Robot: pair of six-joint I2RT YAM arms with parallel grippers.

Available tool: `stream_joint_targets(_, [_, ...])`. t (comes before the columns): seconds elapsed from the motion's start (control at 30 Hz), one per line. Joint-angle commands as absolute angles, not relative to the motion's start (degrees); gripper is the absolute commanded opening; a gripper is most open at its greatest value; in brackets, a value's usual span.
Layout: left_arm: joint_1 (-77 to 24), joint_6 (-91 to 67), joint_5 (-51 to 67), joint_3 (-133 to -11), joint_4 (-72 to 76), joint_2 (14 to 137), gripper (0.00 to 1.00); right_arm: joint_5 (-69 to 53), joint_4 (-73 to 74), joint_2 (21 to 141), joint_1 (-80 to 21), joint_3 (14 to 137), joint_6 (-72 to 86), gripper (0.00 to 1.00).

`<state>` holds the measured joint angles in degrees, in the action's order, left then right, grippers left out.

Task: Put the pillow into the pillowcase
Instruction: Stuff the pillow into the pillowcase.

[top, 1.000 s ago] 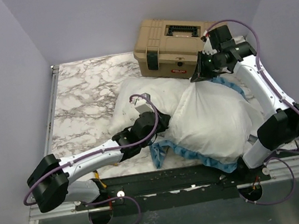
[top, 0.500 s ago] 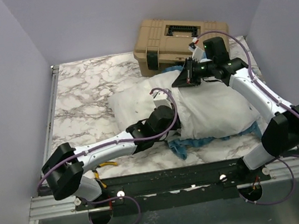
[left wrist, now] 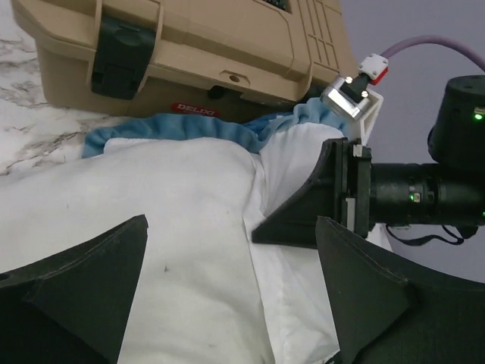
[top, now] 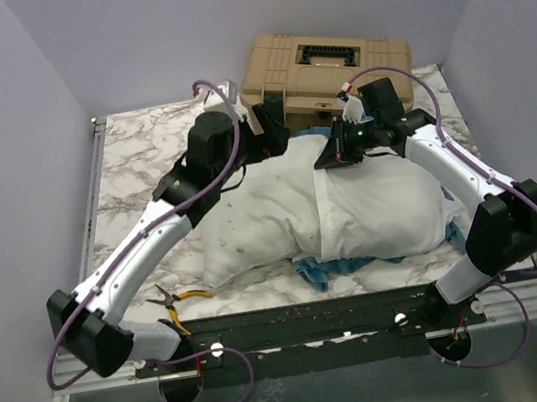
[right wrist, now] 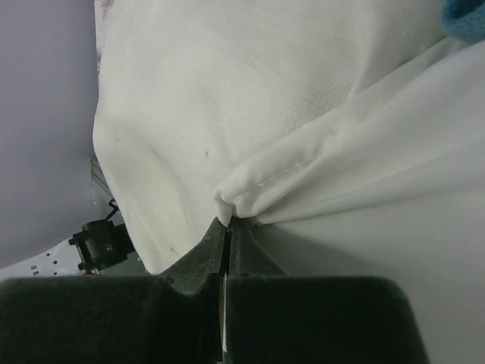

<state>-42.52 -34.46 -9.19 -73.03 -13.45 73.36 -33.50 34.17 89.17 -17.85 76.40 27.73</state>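
The white pillow (top: 252, 226) lies across the middle of the table, its left half bare. The pillowcase (top: 383, 206), white side out with a blue frill (top: 327, 269), covers the right half. My right gripper (top: 328, 158) is shut on the pillowcase hem (right wrist: 227, 199) at the pillow's top edge. My left gripper (top: 276, 129) hovers open over the far edge of the pillow (left wrist: 174, 227), beside the frill (left wrist: 189, 130), with nothing between its fingers (left wrist: 76, 296). The right gripper's black wedge (left wrist: 303, 220) sits just ahead of it.
A tan toolbox (top: 326, 76) stands at the back, right behind both grippers. Yellow-handled pliers (top: 177, 298) lie near the front left by the left arm's base. Purple walls close in both sides.
My left gripper let go at the pillow's front, opened wide and swung to the far side by the toolbox. My right gripper drew the pillowcase hem left over the pillow.
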Motion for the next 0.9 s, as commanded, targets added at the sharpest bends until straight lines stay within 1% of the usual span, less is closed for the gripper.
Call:
stream_joint_targets(0.0, [-36.9, -30.8, 9.9, -81.7, -19.4, 87.5, 0.91, -33.1, 35.0, 86.8, -18.5, 77.7, 26.3, 0.00])
stream_joint_targets(0.17, [-34.5, -26.9, 15.2, -89.2, -20.2, 101.5, 0.90, -32.8, 34.5, 85.8, -18.4, 77.5, 27.2, 0.00])
stream_joint_targets(0.27, [-34.3, -26.4, 21.0, -89.8, -20.7, 107.0, 0.84, -33.0, 33.2, 85.3, -18.4, 79.2, 28.9, 0.00])
stream_joint_targets(0.3, [-34.3, -26.5, 23.2, -89.4, -20.6, 108.2, 0.80, -34.1, 32.5, 85.4, -18.4, 80.3, 29.4, 0.00])
stream_joint_targets(0.33, [-34.5, -26.8, 25.2, -88.8, -20.2, 109.1, 0.73, -35.5, 31.8, 85.7, -18.4, 81.4, 30.1, 0.00])
stream_joint_targets(0.37, [-34.9, -27.2, 27.3, -88.2, -19.2, 109.6, 0.63, -37.5, 30.7, 86.1, -18.3, 82.8, 30.9, 0.00])
stream_joint_targets(0.43, [-36.6, -28.3, 31.2, -86.4, -15.5, 108.6, 0.40, -42.0, 26.6, 86.8, -18.4, 85.0, 33.9, 0.00])
stream_joint_targets(0.47, [-37.5, -29.4, 32.2, -85.2, -12.3, 107.4, 0.22, -44.9, 23.4, 87.0, -18.4, 85.6, 36.1, 0.00])
stream_joint_targets(0.5, [-38.6, -30.7, 32.7, -83.8, -8.7, 105.8, 0.11, -47.9, 19.7, 87.2, -18.4, 85.6, 39.2, 0.00])
stream_joint_targets(0.53, [-39.5, -32.4, 33.1, -82.3, -4.7, 104.0, 0.03, -51.3, 14.2, 87.2, -18.5, 84.9, 43.3, 0.00])
stream_joint_targets(0.57, [-40.3, -34.6, 33.2, -80.4, 0.4, 102.0, 0.00, -54.3, 8.2, 87.2, -18.6, 83.7, 47.9, 0.00])
stream_joint_targets(0.6, [-41.0, -37.3, 33.4, -77.6, 6.3, 99.7, 0.00, -56.4, 1.1, 87.0, -18.9, 82.1, 53.3, 0.00])
stream_joint_targets(0.63, [-41.5, -40.5, 33.3, -74.6, 16.3, 97.3, 0.00, -58.0, -5.8, 86.7, -19.3, 80.2, 57.9, 0.00])
stream_joint_targets(0.7, [-42.1, -46.8, 32.2, -67.4, 30.7, 92.2, 0.00, -59.0, -11.8, 86.1, -20.2, 77.6, 63.4, 0.00])
stream_joint_targets(0.77, [-42.1, -49.1, 29.2, -61.9, 38.9, 87.3, 0.00, -58.8, -8.7, 85.1, -20.8, 76.5, 60.8, 0.00])
stream_joint_targets(0.87, [-42.1, -48.3, 25.1, -56.9, 41.4, 81.2, 0.00, -56.2, 4.6, 83.3, -21.0, 74.6, 51.2, 0.00])
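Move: Forward of the open left hand by about 6 cm, 8 cm to its right and 19 cm below is the cloth by the blue trim on the far side of the pillowcase mouth. From the right hand, shut on the mouth's white edge, this cloth lies 5 cm ahead, 2 cm left and 6 cm down. The bare part of the pillow is centred some 7 cm back, 6 cm left and 25 cm below the left hand; the toolbox is 22 cm ahead, 16 cm right and 24 cm down. Plunging about 18 cm down while swinging forward and right, the left hand tips its fingers down, shuts on the white cloth beside the blue trim, then hauls up some 10 cm and back, still edging right and turning clockwise. The right hand keeps its pinch on the mouth's edge and, mostly late, lifts about 12 cm and moves left, rolling some 30 degrees. ##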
